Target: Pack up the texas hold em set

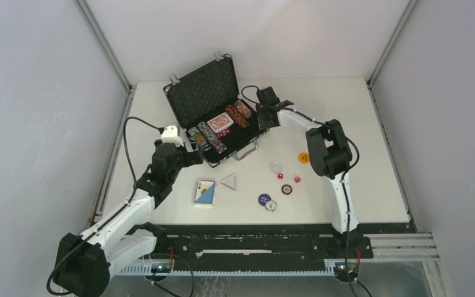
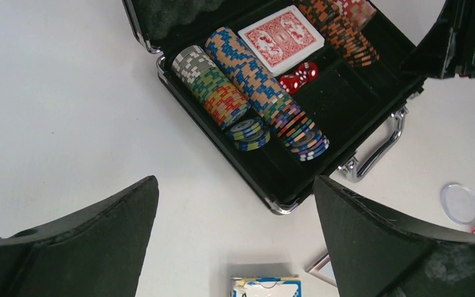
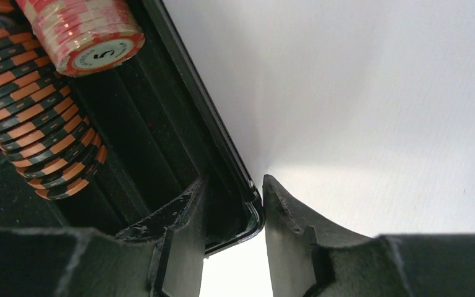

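The black briefcase (image 1: 205,93) lies open at the back of the table, holding rows of striped poker chips (image 2: 260,86), a red card deck (image 2: 281,38) and red dice (image 2: 300,75). My right gripper (image 3: 235,180) straddles the case's right front corner wall (image 3: 222,142), one finger inside and one outside. Orange-black chips (image 3: 37,124) lie just beside it. My left gripper (image 2: 235,185) hangs wide open and holds nothing, above the table off the case's left front corner. The blue card deck (image 1: 205,192) lies on the table below it.
Loose on the table in front of the case: a triangle piece (image 1: 227,180), a clear disc (image 1: 276,166), a yellow disc (image 1: 303,157), two red dice (image 1: 280,176), a blue disc (image 1: 264,199) and two chips (image 1: 287,189). The silver handle (image 2: 380,151) sticks out forward.
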### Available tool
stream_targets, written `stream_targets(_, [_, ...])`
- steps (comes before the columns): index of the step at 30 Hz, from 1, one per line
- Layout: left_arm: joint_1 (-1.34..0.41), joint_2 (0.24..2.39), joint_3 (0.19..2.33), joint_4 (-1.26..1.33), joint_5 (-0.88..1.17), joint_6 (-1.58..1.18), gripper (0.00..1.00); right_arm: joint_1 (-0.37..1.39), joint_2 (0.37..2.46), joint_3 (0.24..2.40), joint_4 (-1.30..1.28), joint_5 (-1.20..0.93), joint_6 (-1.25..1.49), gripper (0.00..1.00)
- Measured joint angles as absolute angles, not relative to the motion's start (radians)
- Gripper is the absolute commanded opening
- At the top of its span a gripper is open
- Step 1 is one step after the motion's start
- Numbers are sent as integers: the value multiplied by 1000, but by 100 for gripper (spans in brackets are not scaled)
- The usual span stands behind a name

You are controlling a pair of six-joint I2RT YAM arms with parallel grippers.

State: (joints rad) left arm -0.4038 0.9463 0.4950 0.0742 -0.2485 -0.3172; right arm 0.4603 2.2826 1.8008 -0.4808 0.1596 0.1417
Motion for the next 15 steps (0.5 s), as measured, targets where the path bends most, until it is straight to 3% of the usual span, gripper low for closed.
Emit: stream_targets(15, [-404,907,492,80,-263,-369,100,548,2065,1470,-454,206,200,47])
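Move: The right hand already has its fingers astride the right wall of the open case, close to its front corner; the case's middle lies about 13 cm left of it and 2 cm back. The case handle is some 11 cm back and 6 cm left, the clear disc on the table 18 cm back and 4 cm right, the orange chip 14 cm back and 14 cm right. From the left hand the case's middle lies roughly 16 cm ahead, 11 cm right and 12 cm lower. Still holding the case's right wall between its fingers near the front corner, the right hand drags that end of the case level and straight back along the table towards the robot, about 8 cm at a steady pace. The finger gap stays about as it was and the wrist barely turns, only a few degrees. ##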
